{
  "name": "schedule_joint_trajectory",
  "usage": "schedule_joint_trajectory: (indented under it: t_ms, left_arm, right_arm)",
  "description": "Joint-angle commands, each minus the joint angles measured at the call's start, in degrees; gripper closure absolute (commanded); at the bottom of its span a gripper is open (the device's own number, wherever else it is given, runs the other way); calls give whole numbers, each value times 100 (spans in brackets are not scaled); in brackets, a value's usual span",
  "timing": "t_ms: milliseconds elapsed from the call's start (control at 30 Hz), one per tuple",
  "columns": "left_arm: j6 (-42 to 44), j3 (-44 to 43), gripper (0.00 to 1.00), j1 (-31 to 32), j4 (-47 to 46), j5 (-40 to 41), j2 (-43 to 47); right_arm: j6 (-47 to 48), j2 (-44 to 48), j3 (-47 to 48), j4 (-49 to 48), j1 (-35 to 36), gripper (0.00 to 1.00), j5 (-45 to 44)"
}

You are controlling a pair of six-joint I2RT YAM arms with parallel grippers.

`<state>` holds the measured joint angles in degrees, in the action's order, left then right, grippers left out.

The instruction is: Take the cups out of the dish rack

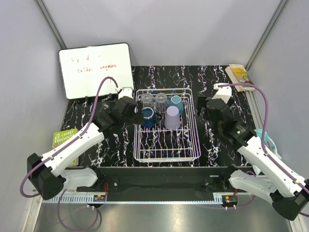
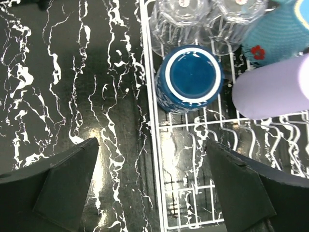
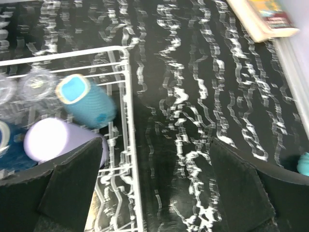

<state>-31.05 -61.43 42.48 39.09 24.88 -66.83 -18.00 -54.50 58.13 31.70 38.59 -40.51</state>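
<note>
The white wire dish rack (image 1: 166,158) stands mid-table and holds all five cups at its far end: two clear glasses (image 1: 147,100) (image 1: 161,99), a teal mug (image 1: 176,103), a dark blue mug (image 1: 148,117) and a lavender tumbler (image 1: 173,118). My left gripper (image 1: 136,112) is open and empty, straddling the rack's left rim (image 2: 154,145), with the dark blue mug (image 2: 190,77) just ahead of it. My right gripper (image 1: 200,109) is open and empty over the rack's right rim (image 3: 129,121). The teal mug (image 3: 87,99) lies tilted beside the tumbler (image 3: 53,140).
A whiteboard (image 1: 95,70) leans at the back left. A book (image 1: 239,75) lies at the back right corner and a green book (image 1: 65,137) at the left edge. A teal object (image 1: 268,140) sits by the right arm. Grey walls enclose the table.
</note>
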Motion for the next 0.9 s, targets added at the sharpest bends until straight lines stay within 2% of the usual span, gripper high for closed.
schedule_joint_trajectory:
  t_ms: [0, 233, 400, 633, 867]
  left_arm:
    - [-33, -273, 1, -257, -156, -245, -94]
    - [98, 377, 1, -354, -235, -45, 845]
    - [274, 614, 1, -381, -235, -10, 1470]
    - [-103, 834, 1, -381, -156, -203, 1471]
    - [-165, 940, 1, -381, -147, -326, 1295]
  right_arm:
    - [34, 80, 40, -287, 35, 0, 816]
    - [-450, -306, 365, -385, 35, 0, 984]
    - [-459, -1246, 1235, 300, 35, 0, 1370]
    - [-599, -1896, 1491, 275, 105, 0, 1985]
    - [-723, -2635, 1535, 170, 763, 0, 1459]
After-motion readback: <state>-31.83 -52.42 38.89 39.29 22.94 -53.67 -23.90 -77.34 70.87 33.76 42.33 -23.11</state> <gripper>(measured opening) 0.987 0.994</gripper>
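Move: The lavender cup lies about 14 cm to the right hand's left, some 6 cm ahead and 17 cm below it. The teal cup stands about 7 cm beyond the lavender cup and 2 cm to its right; the blue mug is 11 cm to the lavender cup's left, level with it, and the nearer clear glass is 8 cm beyond and 6 cm left of it. From the left hand, the lavender cup lies some 17 cm right, 6 cm ahead and 14 cm below. The lavender cup is what the right hand closes in on, crossing the rack's right edge about 12 cm leftward, easing forward, then sinking some 5 cm as it tips down and turns counter-clockwise about 15 degrees, fingers wide open. The open left hand draws away from the rack, left and a little back, rising and then sinking again. ##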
